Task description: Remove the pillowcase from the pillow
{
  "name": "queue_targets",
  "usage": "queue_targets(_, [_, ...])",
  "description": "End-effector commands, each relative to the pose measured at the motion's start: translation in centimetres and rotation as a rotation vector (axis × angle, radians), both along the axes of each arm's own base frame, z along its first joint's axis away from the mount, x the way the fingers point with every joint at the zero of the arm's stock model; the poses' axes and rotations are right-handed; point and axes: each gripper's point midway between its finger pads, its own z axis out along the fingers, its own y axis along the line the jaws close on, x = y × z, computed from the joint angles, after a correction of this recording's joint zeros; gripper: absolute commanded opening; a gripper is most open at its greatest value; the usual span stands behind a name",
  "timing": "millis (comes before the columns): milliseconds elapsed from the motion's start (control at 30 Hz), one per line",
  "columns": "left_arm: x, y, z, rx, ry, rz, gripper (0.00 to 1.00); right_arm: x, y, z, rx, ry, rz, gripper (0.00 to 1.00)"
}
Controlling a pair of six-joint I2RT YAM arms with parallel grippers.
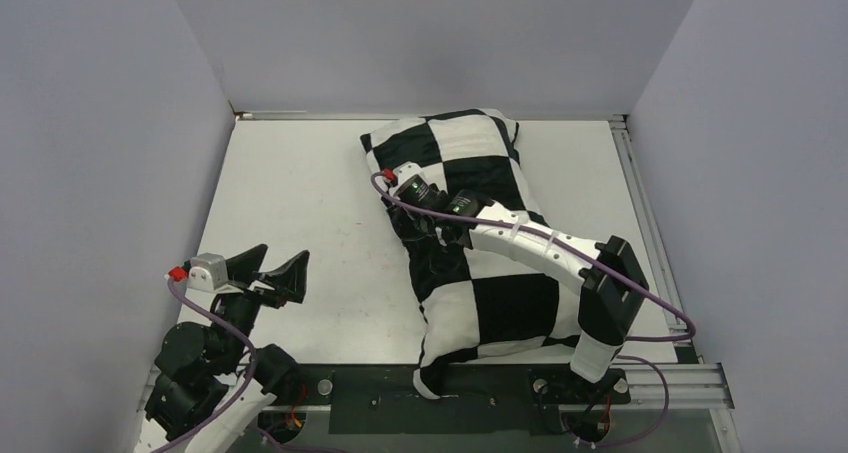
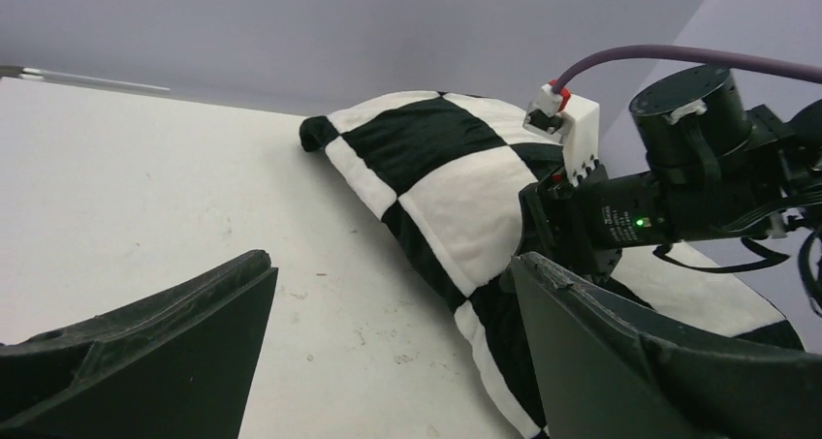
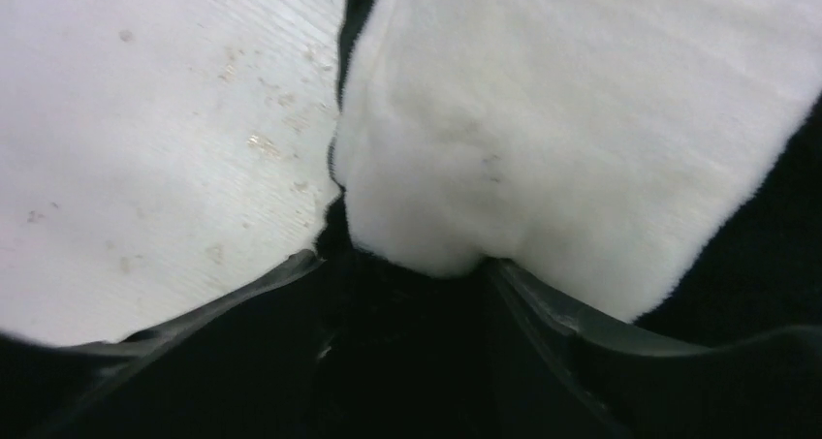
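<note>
The black-and-white checkered pillowcase [image 1: 510, 303] lies lengthwise on the right half of the white table [image 1: 300, 193], stuffed full; the plain white pillow is hidden inside it. My right gripper [image 1: 420, 235] reaches across the case to its left edge. In the right wrist view the gripper [image 3: 402, 265] has its jaws pressed into the fabric [image 3: 543, 119], with a dark fold bunched between them. My left gripper [image 1: 270, 268] is open and empty over bare table at the near left. In the left wrist view the left gripper [image 2: 388, 265] faces the pillowcase [image 2: 436, 158].
Grey walls enclose the table on the left, back and right. A metal rail [image 1: 640, 213] runs along the right edge. The dark mounting strip [image 1: 400, 388] spans the near edge, and the pillowcase's near corner overhangs it.
</note>
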Motion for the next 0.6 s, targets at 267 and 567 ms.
queue_targets(267, [3.1, -0.6, -1.9, 0.065, 0.202, 0.077, 0.96, 5.2, -1.7, 11.9, 0.639, 0.099, -0.097, 0.9])
queue_targets(567, [7.1, -3.9, -2.8, 0.056, 0.478, 0.086, 0.96, 10.3, -19.1, 12.7, 0.882, -0.051, -0.454, 0.9])
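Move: The half-open right fingers are at the pillow's left edge; its middle lies about 12 cm right, 2 cm ahead and 7 cm lower, its far right corner some 24 cm ahead and 22 cm right, and its far left corner 22 cm ahead and 8 cm left. From the open left hand, the pillow's middle is roughly 15 cm ahead, 27 cm right and 25 cm down. Right opens free of the pillow, swinging right-up-forward some 23 cm; left tips down, reaching forward-down about 8 cm. ##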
